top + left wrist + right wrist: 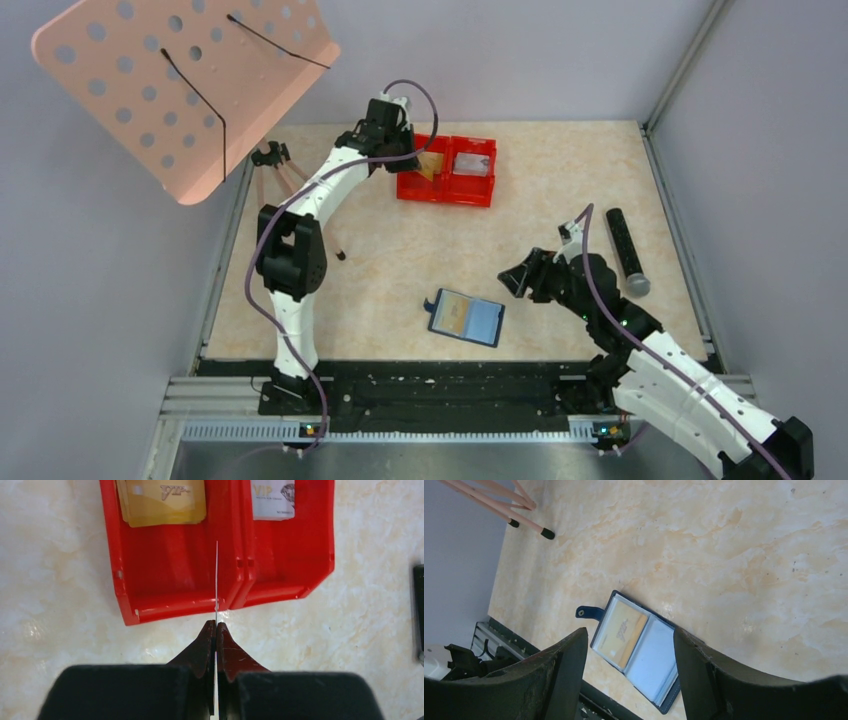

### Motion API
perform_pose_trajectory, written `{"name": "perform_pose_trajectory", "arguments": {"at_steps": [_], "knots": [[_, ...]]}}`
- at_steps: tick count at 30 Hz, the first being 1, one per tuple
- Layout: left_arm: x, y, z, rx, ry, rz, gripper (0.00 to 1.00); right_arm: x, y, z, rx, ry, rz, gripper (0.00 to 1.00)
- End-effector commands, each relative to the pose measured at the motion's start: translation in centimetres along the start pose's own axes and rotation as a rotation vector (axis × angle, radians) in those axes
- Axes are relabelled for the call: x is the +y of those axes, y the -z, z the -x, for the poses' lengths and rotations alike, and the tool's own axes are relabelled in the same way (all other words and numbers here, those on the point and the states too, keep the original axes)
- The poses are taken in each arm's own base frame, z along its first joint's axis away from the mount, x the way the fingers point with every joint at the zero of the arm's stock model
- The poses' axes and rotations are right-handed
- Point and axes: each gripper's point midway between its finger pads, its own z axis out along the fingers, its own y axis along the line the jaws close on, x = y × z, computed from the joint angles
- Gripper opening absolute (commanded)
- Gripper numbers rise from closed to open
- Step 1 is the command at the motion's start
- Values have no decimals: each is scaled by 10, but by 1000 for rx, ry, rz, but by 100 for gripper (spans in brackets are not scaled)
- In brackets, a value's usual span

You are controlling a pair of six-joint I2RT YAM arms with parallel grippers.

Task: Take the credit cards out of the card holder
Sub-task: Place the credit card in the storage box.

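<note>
The card holder [466,317] lies open on the table near the front edge, with a gold credit card [621,630] in its left pocket. My right gripper [515,278] hovers to its right, open and empty; in the right wrist view the card holder [644,655] shows between the spread fingers [569,655]. My left gripper [216,625] is shut on a thin credit card [216,580] seen edge-on, just above the near wall of the red tray [170,600]. Gold cards [162,500] lie in the tray's left compartment and a silver card [272,497] in the right one.
A black cylinder [627,250] lies at the right of the table. A pink perforated board [170,80] on a tripod [285,175] stands at the back left. The red tray [480,190] sits at the back centre under the left gripper [413,160].
</note>
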Motion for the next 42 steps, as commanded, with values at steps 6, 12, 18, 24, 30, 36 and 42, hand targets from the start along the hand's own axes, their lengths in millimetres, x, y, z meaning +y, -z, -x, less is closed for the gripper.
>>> {"name": "perform_pose_trajectory", "arguments": {"at_steps": [6, 12, 18, 24, 30, 36, 42], "knots": [[10, -32, 22, -31, 44, -54, 0, 24, -3, 24, -32, 27, 53, 64], [16, -45, 32, -53, 34, -45, 0, 27, -10, 21, -3, 20, 60, 63], [21, -59, 33, -56, 48, -56, 0, 33, -13, 21, -4, -12, 89, 63], [29, -72, 33, -61, 44, -44, 0, 32, -14, 22, -3, -17, 80, 63], [29, -78, 40, -99, 35, -59, 0, 30, -16, 19, 4, -21, 72, 63], [24, -81, 44, -113, 48, -84, 0, 27, -19, 18, 9, -22, 61, 63], [26, -84, 47, -124, 57, -95, 0, 24, -20, 16, 7, -22, 49, 63]]}}
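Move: Over the storage box's near side, holding a card edge-on, the left hand has the left compartment's middle about 8 cm ahead, roughly level left to right and some 12 cm below. The gold cards lie against its far wall, about 13 cm ahead and 1 cm right of the hand; the white card lies about 13 cm ahead and 13 cm right, in the right compartment. From the right hand, the left compartment is roughly 35 cm ahead and 23 cm left. Dipping first by nearly 5 cm while easing forward, the left hand then carries the pinched card on over the left compartment towards the gold cards, ending about 7 cm farther forward and 6 cm lower after a slight rise at the end. The fingers stay shut on the card, and the wrist barely turns. ##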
